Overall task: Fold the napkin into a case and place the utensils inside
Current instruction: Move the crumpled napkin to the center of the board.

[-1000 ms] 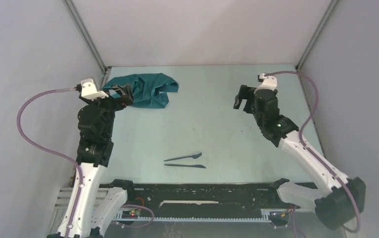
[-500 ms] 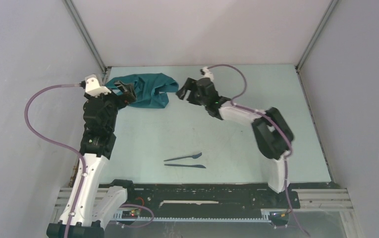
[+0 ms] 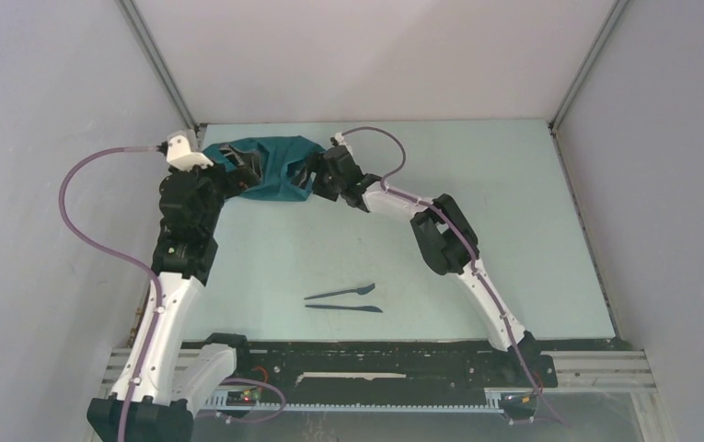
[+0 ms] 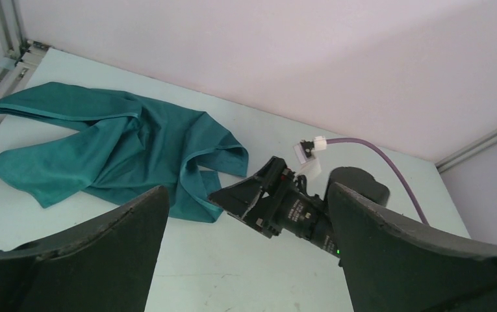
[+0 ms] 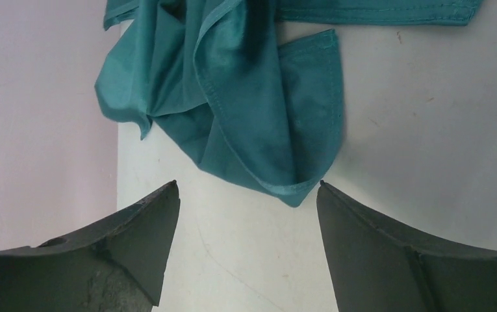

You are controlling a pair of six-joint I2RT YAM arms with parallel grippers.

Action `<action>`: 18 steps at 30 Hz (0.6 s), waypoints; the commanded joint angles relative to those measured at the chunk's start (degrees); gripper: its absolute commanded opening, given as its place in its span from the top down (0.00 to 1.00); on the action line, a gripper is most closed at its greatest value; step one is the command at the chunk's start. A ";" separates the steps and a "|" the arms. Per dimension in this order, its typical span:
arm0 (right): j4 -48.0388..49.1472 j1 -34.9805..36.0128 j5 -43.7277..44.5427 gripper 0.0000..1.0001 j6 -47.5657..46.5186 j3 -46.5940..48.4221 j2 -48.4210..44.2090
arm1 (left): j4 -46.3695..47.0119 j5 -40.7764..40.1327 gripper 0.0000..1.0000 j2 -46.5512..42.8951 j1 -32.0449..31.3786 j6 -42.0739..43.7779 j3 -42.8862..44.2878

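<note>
The teal-green napkin (image 3: 274, 164) lies crumpled in a loose heap at the back left of the table; no case is in view. My left gripper (image 3: 245, 171) hovers open over its left part, and the left wrist view has the napkin (image 4: 115, 146) ahead of the left gripper (image 4: 249, 188). My right gripper (image 3: 315, 175) is open at the cloth's right edge. A hemmed corner of the napkin (image 5: 258, 110) hangs just between the tips of the right gripper (image 5: 247, 184). Two dark utensils, a fork-like one (image 3: 340, 293) and a knife (image 3: 344, 308), lie side by side near the front.
Grey walls close the table at the back and on both sides, and the napkin sits close to the back left corner post (image 3: 193, 129). The right arm (image 3: 440, 230) stretches diagonally across the middle. A black rail (image 3: 375, 354) runs along the near edge.
The right arm swung from the back right across the table to the napkin's right edge, its jaws narrowing slightly. The left gripper edged a little right over the cloth.
</note>
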 commanded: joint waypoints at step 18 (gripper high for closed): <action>-12.55 -0.21 4.72 0.75 4.54 16.09 8.30 | 2.60 4.16 0.00 2.08 0.97 -2.18 1.90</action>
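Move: The napkin corner I want with my right hand, the near right one, is just about 2 cm ahead and 4 cm below, neither left nor right. The napkin's middle lies some 7 cm ahead and 10 cm left; the fork is about 25 cm back and 9 cm right, and the knife 5 cm nearer my base than that. From my left hand, that corner is roughly 16 cm ahead, 9 cm right and 30 cm down. I close my right fingers from wide open to about a third while sinking about 3.5 cm and easing a little forward onto the crumpled napkin's near right corner. My wrist tips down and turns slightly clockwise, some 10 degrees in all, and the fingertips come in from both sides to pinch the loose cloth. ##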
